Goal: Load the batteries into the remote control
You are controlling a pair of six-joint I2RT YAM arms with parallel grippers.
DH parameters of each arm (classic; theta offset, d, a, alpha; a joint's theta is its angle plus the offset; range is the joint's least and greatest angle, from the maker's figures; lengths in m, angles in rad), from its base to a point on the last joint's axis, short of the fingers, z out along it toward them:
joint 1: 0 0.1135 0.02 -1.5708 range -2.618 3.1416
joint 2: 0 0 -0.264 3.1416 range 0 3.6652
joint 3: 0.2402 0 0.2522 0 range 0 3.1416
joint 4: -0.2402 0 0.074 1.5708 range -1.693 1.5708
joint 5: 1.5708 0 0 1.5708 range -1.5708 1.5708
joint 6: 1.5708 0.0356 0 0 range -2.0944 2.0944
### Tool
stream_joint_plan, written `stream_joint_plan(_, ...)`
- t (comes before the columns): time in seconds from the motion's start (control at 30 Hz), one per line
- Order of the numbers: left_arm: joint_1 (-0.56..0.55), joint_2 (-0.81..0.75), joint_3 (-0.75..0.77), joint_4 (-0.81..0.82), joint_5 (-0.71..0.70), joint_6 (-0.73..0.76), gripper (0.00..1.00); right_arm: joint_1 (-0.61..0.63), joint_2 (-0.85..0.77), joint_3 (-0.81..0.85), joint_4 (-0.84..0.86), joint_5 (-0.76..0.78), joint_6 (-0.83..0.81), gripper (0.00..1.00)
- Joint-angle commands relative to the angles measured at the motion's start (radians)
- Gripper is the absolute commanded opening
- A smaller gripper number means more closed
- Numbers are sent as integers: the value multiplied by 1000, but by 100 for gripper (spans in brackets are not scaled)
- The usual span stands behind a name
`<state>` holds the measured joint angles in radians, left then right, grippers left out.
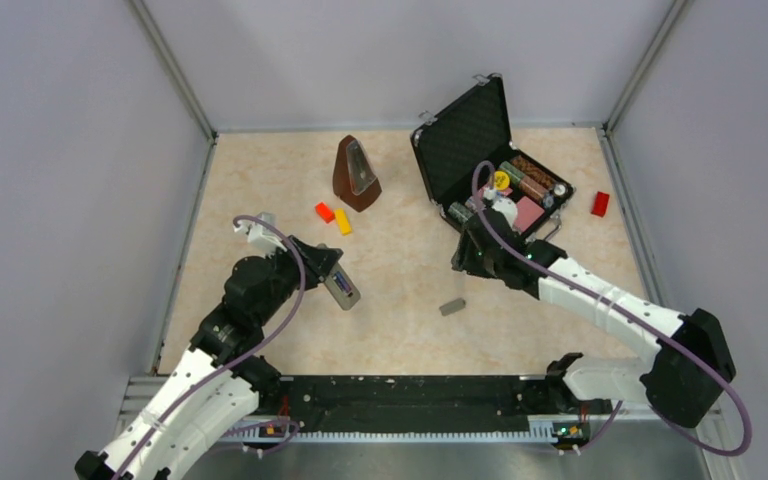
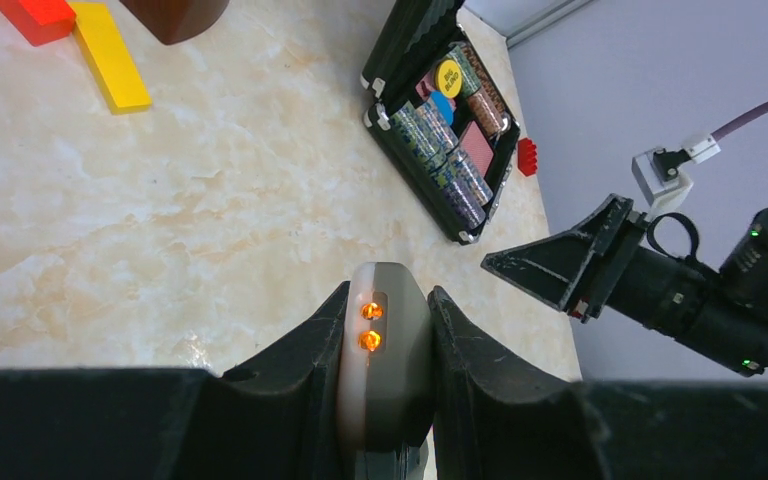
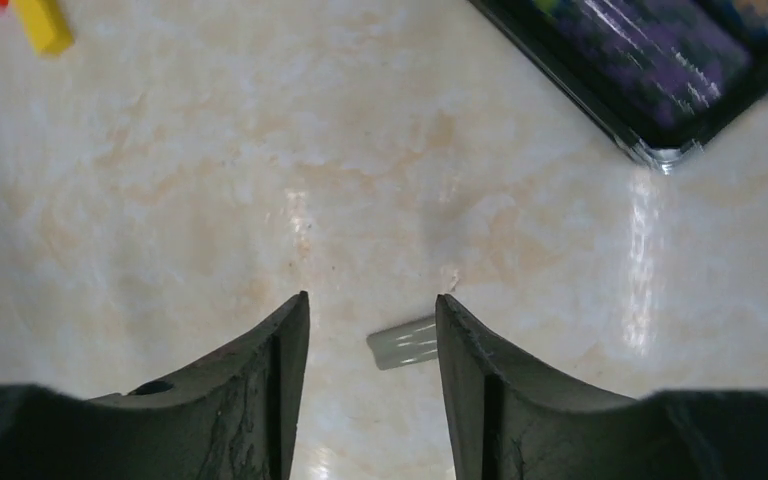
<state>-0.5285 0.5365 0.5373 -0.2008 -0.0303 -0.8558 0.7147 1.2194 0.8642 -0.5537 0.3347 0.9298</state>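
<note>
My left gripper [image 2: 388, 330] is shut on the remote control [image 1: 341, 289], a slim handset held above the table at the left, its grey back up. In the left wrist view the remote control's rounded end [image 2: 392, 345] sticks out between the fingers, with two orange lights on it. A small bluish-purple battery [image 1: 341, 284] seems to lie in the remote's back. My right gripper [image 3: 370, 312] hangs open over bare table near the case, holding nothing. The right gripper [image 1: 462, 260] is well apart from the remote.
A small flat grey cover piece [image 3: 403, 345] lies on the table below my right fingers, also cover piece [image 1: 452, 306]. An open black case [image 1: 465, 140] of chips stands at the back right. A brown metronome [image 1: 356, 175], red block [image 1: 324, 212], yellow block [image 1: 343, 222] and another red block [image 1: 600, 203] lie farther back.
</note>
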Motion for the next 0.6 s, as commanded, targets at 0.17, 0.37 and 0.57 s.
stream_joint_plan(0.17,13,2,60,32,-12,11,0,-5,-45,-54,150,-538,-1270,52)
stream_joint_plan(0.37,21,-2,62,26,-14,-2,0,-4,102,7,-36,-624,-1573,52)
stream_joint_plan(0.57,29,-20,64,9,-30,-12,0,-4,209,36,-88,-613,-1717,52)
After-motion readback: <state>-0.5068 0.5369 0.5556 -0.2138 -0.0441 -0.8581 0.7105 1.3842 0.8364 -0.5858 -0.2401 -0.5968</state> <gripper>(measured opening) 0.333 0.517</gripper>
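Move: The right hand, empty, hangs above the grey battery cover, which lies flat on the table about 5 cm back towards the base, 1 cm to the hand's left and 10 cm below. The chip case's tray has its middle some 17 cm ahead and 13 cm to the right, 9 cm lower; the remote, in the left hand, is about 20 cm left, 5 cm back and 8 cm higher. From the left hand, the cover is 20 cm right, 2 cm back and 21 cm down. Heading back for the battery cover, the right hand first swings nearly 3 cm left with a slight rise, then sinks and draws back towards the base, ending some 6 cm lower and 5 cm farther back. It spins counter-clockwise by about 90 degrees all the while, so the fingers, staying half open, come to point left and down in line with the cover's length, still short of touching. ##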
